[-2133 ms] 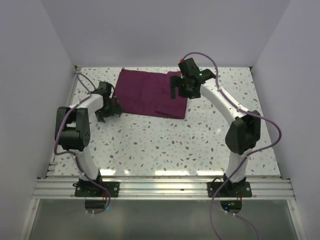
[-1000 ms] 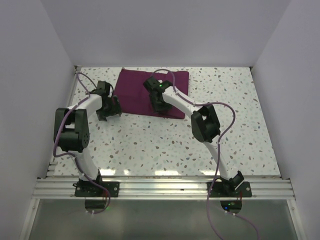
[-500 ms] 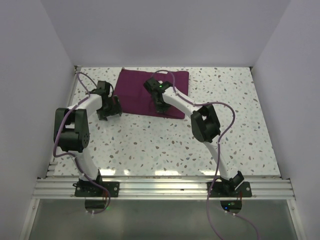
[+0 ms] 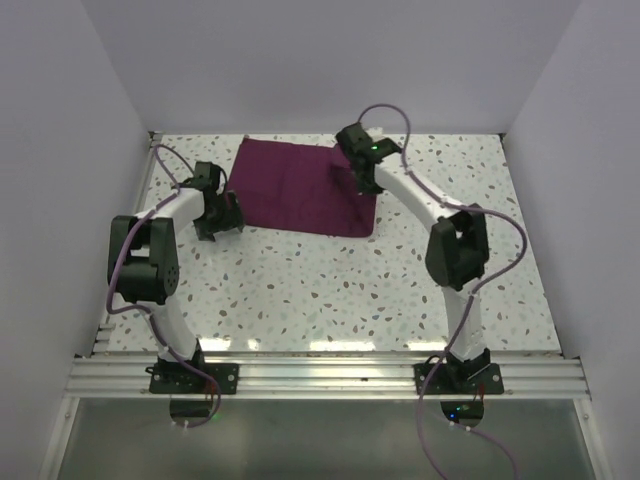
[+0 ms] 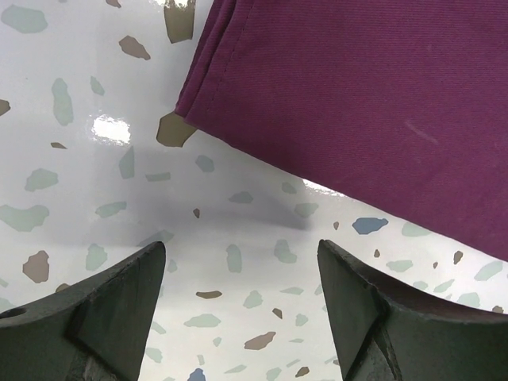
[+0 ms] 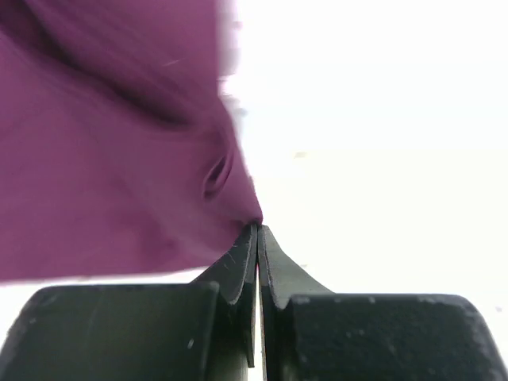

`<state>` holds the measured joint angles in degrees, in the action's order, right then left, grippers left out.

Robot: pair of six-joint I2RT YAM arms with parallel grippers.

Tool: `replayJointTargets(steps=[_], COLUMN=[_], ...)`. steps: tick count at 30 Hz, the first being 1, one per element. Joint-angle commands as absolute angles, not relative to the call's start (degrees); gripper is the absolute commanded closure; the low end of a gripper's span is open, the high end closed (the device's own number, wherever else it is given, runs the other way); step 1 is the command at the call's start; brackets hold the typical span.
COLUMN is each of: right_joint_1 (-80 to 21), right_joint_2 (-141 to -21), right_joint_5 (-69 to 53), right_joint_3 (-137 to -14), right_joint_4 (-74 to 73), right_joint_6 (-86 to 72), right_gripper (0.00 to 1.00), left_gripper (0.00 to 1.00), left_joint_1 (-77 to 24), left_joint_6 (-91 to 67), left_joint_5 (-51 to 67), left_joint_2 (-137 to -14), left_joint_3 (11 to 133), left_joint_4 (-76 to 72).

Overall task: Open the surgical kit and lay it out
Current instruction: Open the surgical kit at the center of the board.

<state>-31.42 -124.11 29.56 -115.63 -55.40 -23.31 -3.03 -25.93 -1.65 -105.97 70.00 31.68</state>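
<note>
The surgical kit is a dark purple cloth wrap (image 4: 295,190) lying folded at the back middle of the table. My right gripper (image 4: 356,182) is over the wrap's right part. In the right wrist view it (image 6: 257,228) is shut, pinching a puckered edge of the purple cloth (image 6: 103,159) at its fingertips. My left gripper (image 4: 216,216) rests low beside the wrap's left near corner. It (image 5: 242,254) stands open over bare table, and the cloth's corner (image 5: 357,103) lies just beyond its fingers without touching them.
The speckled white tabletop (image 4: 320,290) stretches in front of the wrap. Pale walls (image 4: 90,150) enclose the table at the left, back and right. A metal rail (image 4: 320,375) carries both arm bases at the near edge.
My right gripper shut on a fold at the wrap's middle, then swung right and back with the cloth in its tips. The left arm has not moved.
</note>
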Motion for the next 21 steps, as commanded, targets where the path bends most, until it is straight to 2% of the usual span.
replayJointTargets(steps=[1, 8, 11, 12, 13, 14, 16, 19, 21], right_joint_1=[-23.84, -20.48, -19.87, -19.78, -19.69, -19.51, -18.99, -17.41, -15.74], right_joint_2=[-114.8, -112.76, -113.9, -114.43, -114.61, -114.61, -114.26, -113.91, -114.6], right_joint_5=[39.89, 44.65, 41.58, 41.14, 41.05, 42.09, 42.62, 43.95, 40.11], right_joint_3=[-108.92, -96.35, -93.87, -93.87, -94.04, -94.3, -96.32, -101.57, -104.92], right_joint_4=[-56.25, -64.5, -64.78, -65.38, -65.65, -66.26, -66.44, -66.01, -62.69], right_joint_6=[-27.68, -39.88, -39.73, -39.9, -40.08, -40.34, -40.17, -37.72, -34.73], right_gripper=[1.0, 1.0, 1.0, 0.64, 0.41, 0.09, 0.02, 0.02, 0.02], left_gripper=[0.19, 0.19, 0.2, 0.19, 0.2, 0.2, 0.2, 0.2, 0.2], left_joint_1=[-2.81, -3.51, -3.78, -3.78, -3.87, -3.95, -3.96, -3.96, -3.96], left_joint_6=[-25.31, -25.4, -25.49, -25.49, -25.4, -25.4, -25.05, -24.79, -24.7], left_joint_5=[-0.62, -0.44, -0.35, -0.35, -0.44, -0.61, -0.97, -1.49, -1.32], left_joint_2=[-106.78, -108.02, -108.37, -108.54, -108.54, -108.37, -108.19, -107.58, -107.05], left_joint_3=[72.51, 73.48, 73.83, 73.92, 74.0, 74.09, 73.83, 72.87, 71.81], left_joint_4=[30.5, 30.23, 30.32, 30.41, 30.5, 30.67, 30.85, 30.67, 30.32])
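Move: The right hand holds the kit's folded flap by its corner. The bare board where that corner is to lie is some 20 cm to the hand's right, 8 cm back and 10 cm below. Its near-right fold corner lies about 8 cm back, 4 cm right and 10 cm down; the kit's middle is roughly 8 cm ahead, 15 cm left, again 10 cm below. From the left hand, the bare spot lies about 58 cm right, 2 cm back and 3 cm lower. The kit's flap, already pinched in the right fingertips, is carried fast about 16 cm to the right, past the fold and over bare board, rising slightly, then coming back and down. The wrist turns some 25 degrees clockwise. Low over the board the fingers open wide and let go; the hand then starts to lift and edge forward. ##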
